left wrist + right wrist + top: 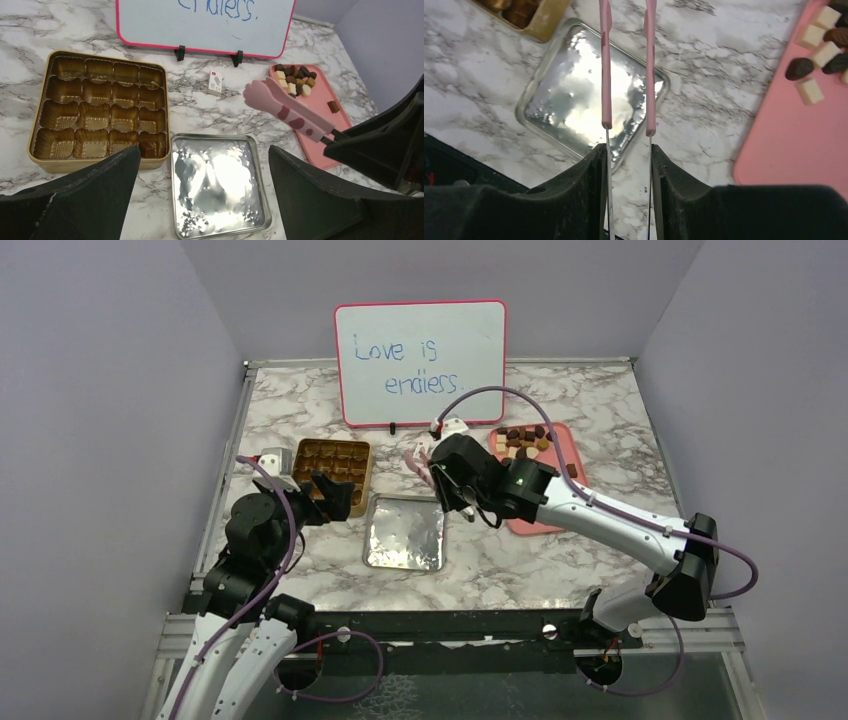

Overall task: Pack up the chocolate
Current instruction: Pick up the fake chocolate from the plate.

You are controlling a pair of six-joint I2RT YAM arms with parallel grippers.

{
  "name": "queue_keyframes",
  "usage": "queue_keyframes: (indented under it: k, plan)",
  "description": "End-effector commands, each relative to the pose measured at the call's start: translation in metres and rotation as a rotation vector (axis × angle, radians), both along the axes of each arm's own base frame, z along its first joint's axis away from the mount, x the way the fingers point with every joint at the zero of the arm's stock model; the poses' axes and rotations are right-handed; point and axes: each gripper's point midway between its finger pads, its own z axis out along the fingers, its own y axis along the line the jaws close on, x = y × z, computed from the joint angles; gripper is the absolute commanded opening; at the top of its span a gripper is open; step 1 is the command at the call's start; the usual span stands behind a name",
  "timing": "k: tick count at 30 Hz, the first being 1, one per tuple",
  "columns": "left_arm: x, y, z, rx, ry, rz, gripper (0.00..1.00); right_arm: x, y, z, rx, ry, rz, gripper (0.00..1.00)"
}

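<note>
The chocolate (525,440) is a heap of small dark, brown and cream pieces at the far end of a pink tray (562,432), also seen in the left wrist view (296,80) and the right wrist view (819,47). One brown piece (150,145) sits in the near right cell of the gold tin (95,90). My right gripper (628,155) is shut on pink paw-tipped tongs (606,60), held over the marble between the silver lid (584,100) and the tray; the tong arms stand apart. My left gripper (204,150) is open and empty, held high by the gold tin's near right corner.
A whiteboard (420,365) reading "Love is endless" stands at the back. A small white card (215,82) lies in front of it. The gold tin (333,472) and the silver lid (405,532) sit side by side. Purple walls close in the table on both sides.
</note>
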Motion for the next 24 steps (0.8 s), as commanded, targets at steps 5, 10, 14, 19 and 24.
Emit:
queue_keyframes:
  k: [5, 10, 14, 19, 24]
  plan:
    - [0.002, 0.002, 0.0, 0.049, -0.064, -0.011, 0.99, 0.029, -0.105, -0.007, -0.118, 0.002, -0.282, 0.38]
    - [0.001, 0.001, -0.006, 0.059, -0.06, -0.023, 0.99, 0.044, -0.149, -0.017, -0.164, 0.03, -0.41, 0.39]
    - [0.001, 0.002, -0.007, 0.061, -0.06, -0.021, 0.99, 0.05, -0.171, -0.028, -0.186, 0.058, -0.473, 0.39]
    - [-0.001, 0.0, -0.005, 0.059, -0.069, -0.032, 0.99, 0.056, -0.191, -0.047, -0.211, 0.103, -0.527, 0.4]
    - [-0.003, 0.002, -0.002, 0.056, -0.084, -0.025, 0.99, 0.064, -0.196, -0.071, -0.16, 0.162, -0.517, 0.41]
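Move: The chocolate cluster on the pink plate lies about 23 cm ahead of the right hand, 22 cm to its right and 20 cm below. The lone brown chocolate is about 11 cm right of the cluster and 4 cm nearer; the metal tray's middle is some 4 cm ahead of the hand and 6 cm left. From the left hand, the cluster is roughly 25 cm ahead, 45 cm right, 25 cm lower. The right hand swings the held tongs 20 cm right, slightly forward and down towards the chocolates, turning clockwise. ##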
